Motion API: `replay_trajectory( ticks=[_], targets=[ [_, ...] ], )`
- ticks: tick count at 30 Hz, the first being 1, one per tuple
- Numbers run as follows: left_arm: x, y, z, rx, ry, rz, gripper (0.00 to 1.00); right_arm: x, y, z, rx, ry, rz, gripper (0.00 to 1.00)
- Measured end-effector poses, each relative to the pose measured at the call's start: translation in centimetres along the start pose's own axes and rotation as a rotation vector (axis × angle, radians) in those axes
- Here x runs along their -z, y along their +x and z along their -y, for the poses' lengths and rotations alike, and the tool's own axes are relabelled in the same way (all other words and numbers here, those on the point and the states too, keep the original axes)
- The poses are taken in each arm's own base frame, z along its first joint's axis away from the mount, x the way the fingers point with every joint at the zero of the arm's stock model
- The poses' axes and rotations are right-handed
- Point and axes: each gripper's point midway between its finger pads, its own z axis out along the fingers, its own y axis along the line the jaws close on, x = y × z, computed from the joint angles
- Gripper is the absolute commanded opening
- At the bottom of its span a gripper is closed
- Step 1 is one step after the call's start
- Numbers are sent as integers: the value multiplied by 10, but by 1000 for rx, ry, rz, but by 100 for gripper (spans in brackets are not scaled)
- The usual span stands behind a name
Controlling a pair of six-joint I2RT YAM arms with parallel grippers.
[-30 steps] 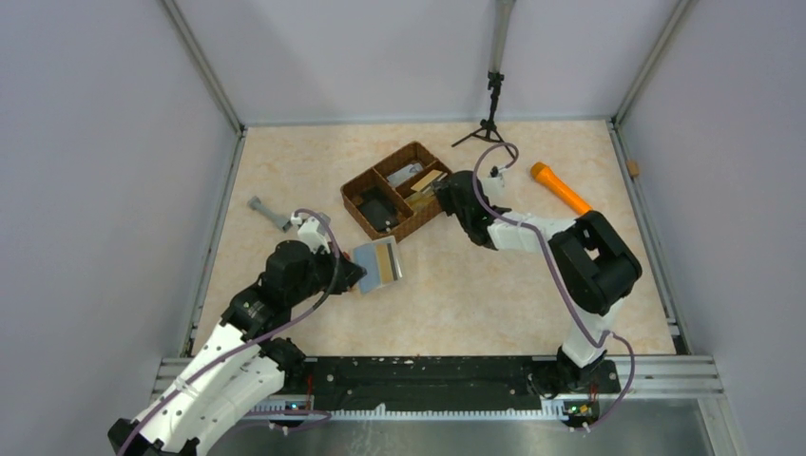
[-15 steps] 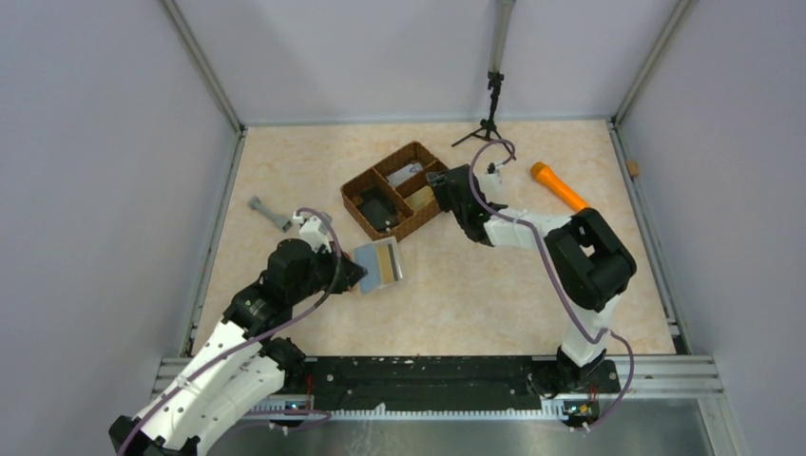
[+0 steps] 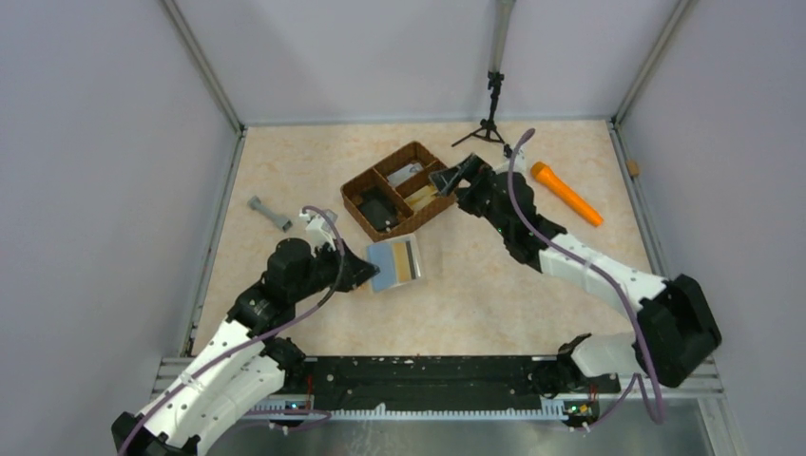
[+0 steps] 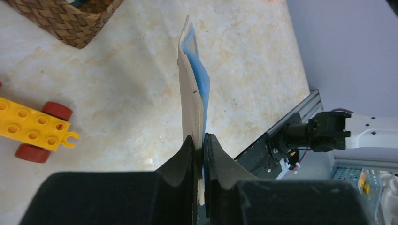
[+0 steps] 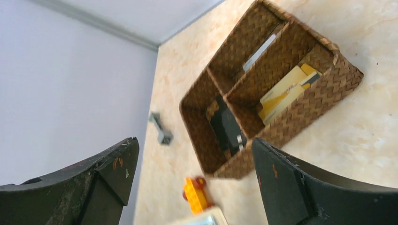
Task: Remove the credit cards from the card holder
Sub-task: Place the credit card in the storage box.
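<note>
My left gripper (image 3: 368,272) is shut on the left edge of the card holder (image 3: 394,263) and holds it well above the table. The holder lies open, pale blue inside, with a tan credit card (image 3: 408,258) in it. The left wrist view shows the card holder (image 4: 191,93) edge-on, pinched between the closed fingers of the left gripper (image 4: 201,143). Over the wicker tray's right end, my right gripper (image 3: 450,179) hangs open and holds nothing. In the right wrist view, yellow-tan credit cards (image 5: 283,95) lie in a tray compartment beyond the open right gripper (image 5: 195,143).
The brown wicker tray (image 3: 378,169) also holds a black block (image 5: 227,126). A yellow toy car (image 4: 34,129) sits near the holder. A grey part (image 3: 271,214) lies at the left, an orange torch (image 3: 566,194) at the right, and a small tripod (image 3: 490,112) by the back wall.
My right gripper has opened and drawn up and back from the tray, its arm swinging right; the card it held now lies in the tray. The left gripper has shifted the holder slightly right.
</note>
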Motion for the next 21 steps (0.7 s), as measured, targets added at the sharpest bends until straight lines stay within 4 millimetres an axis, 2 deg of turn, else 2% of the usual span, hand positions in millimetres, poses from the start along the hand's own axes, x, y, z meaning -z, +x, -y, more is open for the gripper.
replay_trajectory(
  ticks=[3,8,10,17,21],
  targets=[
    [-1,-3,12,14,55,6,0,32,9,-1,110,-79,-77,91],
    [-1,-12,33,34,162,35,0,88,40,24,252,-168,-223,96],
    [-2,-14,41,45,204,38,0,104,46,27,277,-197,-257,96],
    [-5,-18,63,91,324,21,0,138,59,11,296,-349,-342,96],
    [-1,-21,78,96,399,15,0,148,76,12,269,-409,-412,96]
  ],
)
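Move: The card holder, already pinched by its left edge in the left hand, has its middle about 5 cm to the right of that hand's grip, 2 cm farther out and level with it; the toy car stands 8 cm left and 2 cm ahead, some 17 cm below. From the empty right hand the holder lies about 16 cm back, 8 cm left and 5 cm lower, while the storage box's middle is 9 cm ahead, 9 cm left and 20 cm down. The card holder stays pinched in the left hand, which raises it about 6 cm and brings it 5 cm to the right, rolling its left side down some 20 degrees and turning a little clockwise. Towards it the right hand swings back from over the storage box, about 16 cm, quick at first, then slowing, sinking slightly and turning counter-clockwise with its fingers kept wide open, not yet closed on anything. ##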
